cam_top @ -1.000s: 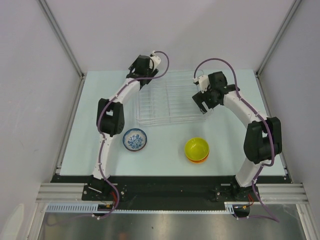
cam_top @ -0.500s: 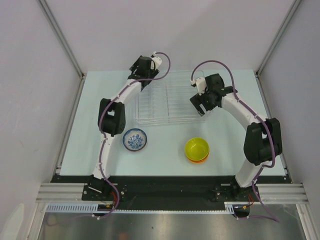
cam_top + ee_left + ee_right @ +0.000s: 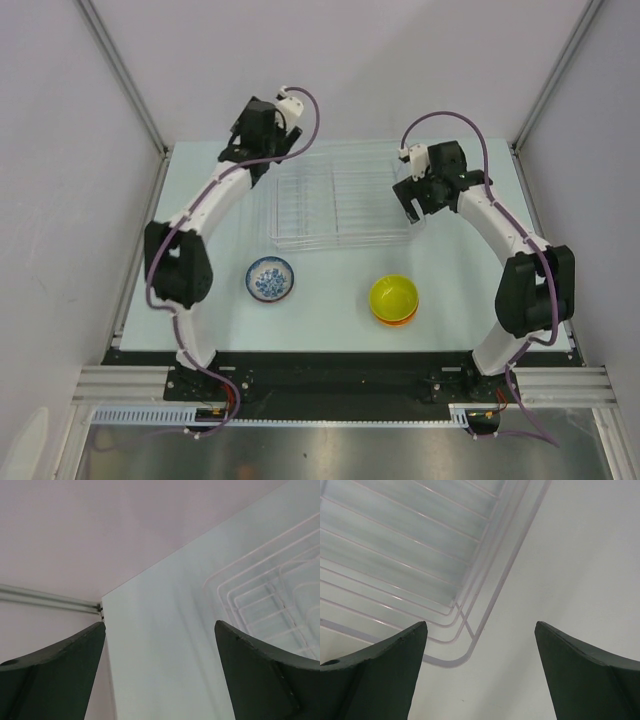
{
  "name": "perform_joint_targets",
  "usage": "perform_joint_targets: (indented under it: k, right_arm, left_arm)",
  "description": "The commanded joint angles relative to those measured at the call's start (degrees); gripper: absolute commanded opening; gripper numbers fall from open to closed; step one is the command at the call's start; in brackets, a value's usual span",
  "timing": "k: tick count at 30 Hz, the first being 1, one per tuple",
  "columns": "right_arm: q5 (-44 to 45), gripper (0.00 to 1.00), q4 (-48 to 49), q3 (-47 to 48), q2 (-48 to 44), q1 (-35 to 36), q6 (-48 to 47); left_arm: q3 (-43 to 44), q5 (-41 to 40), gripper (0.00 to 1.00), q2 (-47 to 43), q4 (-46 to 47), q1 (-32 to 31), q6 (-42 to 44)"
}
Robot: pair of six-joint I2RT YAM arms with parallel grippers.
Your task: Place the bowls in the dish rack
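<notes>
The clear dish rack [image 3: 330, 242] lies at the far middle of the table and holds no bowls. A white bowl with blue pattern [image 3: 270, 279] sits in front of its left corner. A yellow-green bowl [image 3: 394, 295] is stacked on an orange bowl [image 3: 396, 319] at front right; any bowl beneath is hidden. My left gripper [image 3: 236, 150] is open and empty, above the table beyond the rack's far left corner [image 3: 265, 590]. My right gripper [image 3: 412, 208] is open and empty, above the rack's near right corner [image 3: 465, 647]. The left gripper [image 3: 160, 630] and right gripper [image 3: 480, 630] both have part of the rack in view.
Grey enclosure walls with a metal frame post [image 3: 120, 70] close in the table at the back and sides. The table's far left corner [image 3: 102, 605] meets the wall just ahead of the left gripper.
The left arm has swung outward, its elbow going far left, and its gripper has moved left and back off the rack. The right gripper has barely moved.
</notes>
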Motion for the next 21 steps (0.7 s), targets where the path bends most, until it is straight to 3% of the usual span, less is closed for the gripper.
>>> perform_joint_targets:
  k: [1,9,13,21]
  right_arm:
    - [-1.98,0.95,1.69,2.13,-4.31,-0.16,1.24]
    - [-5.40,0.98,1.69,3.62,-7.21,-0.51,0.71]
    - [-5.76,1.00,1.17,4.41,-8.35,-0.42,1.15]
    - [-5.23,1.00,0.29,2.75,-10.90,-0.07,1.15]
  left_arm:
    - [-14.10,3.27,0.97,-16.21,-5.28,1.05,-1.48]
    - [-43.57,6.08,1.00,-34.50,-7.39,4.30,-4.28]
    - [-49.30,9.51,1.00,-37.86,-8.27,4.65,-5.78]
    - [-52.57,13.82,0.99,-41.28,-11.61,4.56,-7.72]
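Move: The blue-patterned bowl lies about 31 cm back and 4 cm left of the left hand, roughly 22 cm lower. The middle of the dish rack is some 17 cm to the left hand's right, 4 cm back and 19 cm below; the yellow bowl is about 34 cm right of the blue bowl and 6 cm nearer the base. From the right hand, the blue bowl is about 39 cm left, 16 cm back and 12 cm below. The left hand swings back about 24 cm from beyond the rack's far left side towards the blue-patterned bowl, drifting left some 8 cm and rising slightly before sinking to finish about 14 cm lower, fingers kept wide open and tipping down nearly 30 degrees. Meanwhile the open right hand rises steadily about 7 cm away from the rack's near right corner, its fingers tilting up a little. ##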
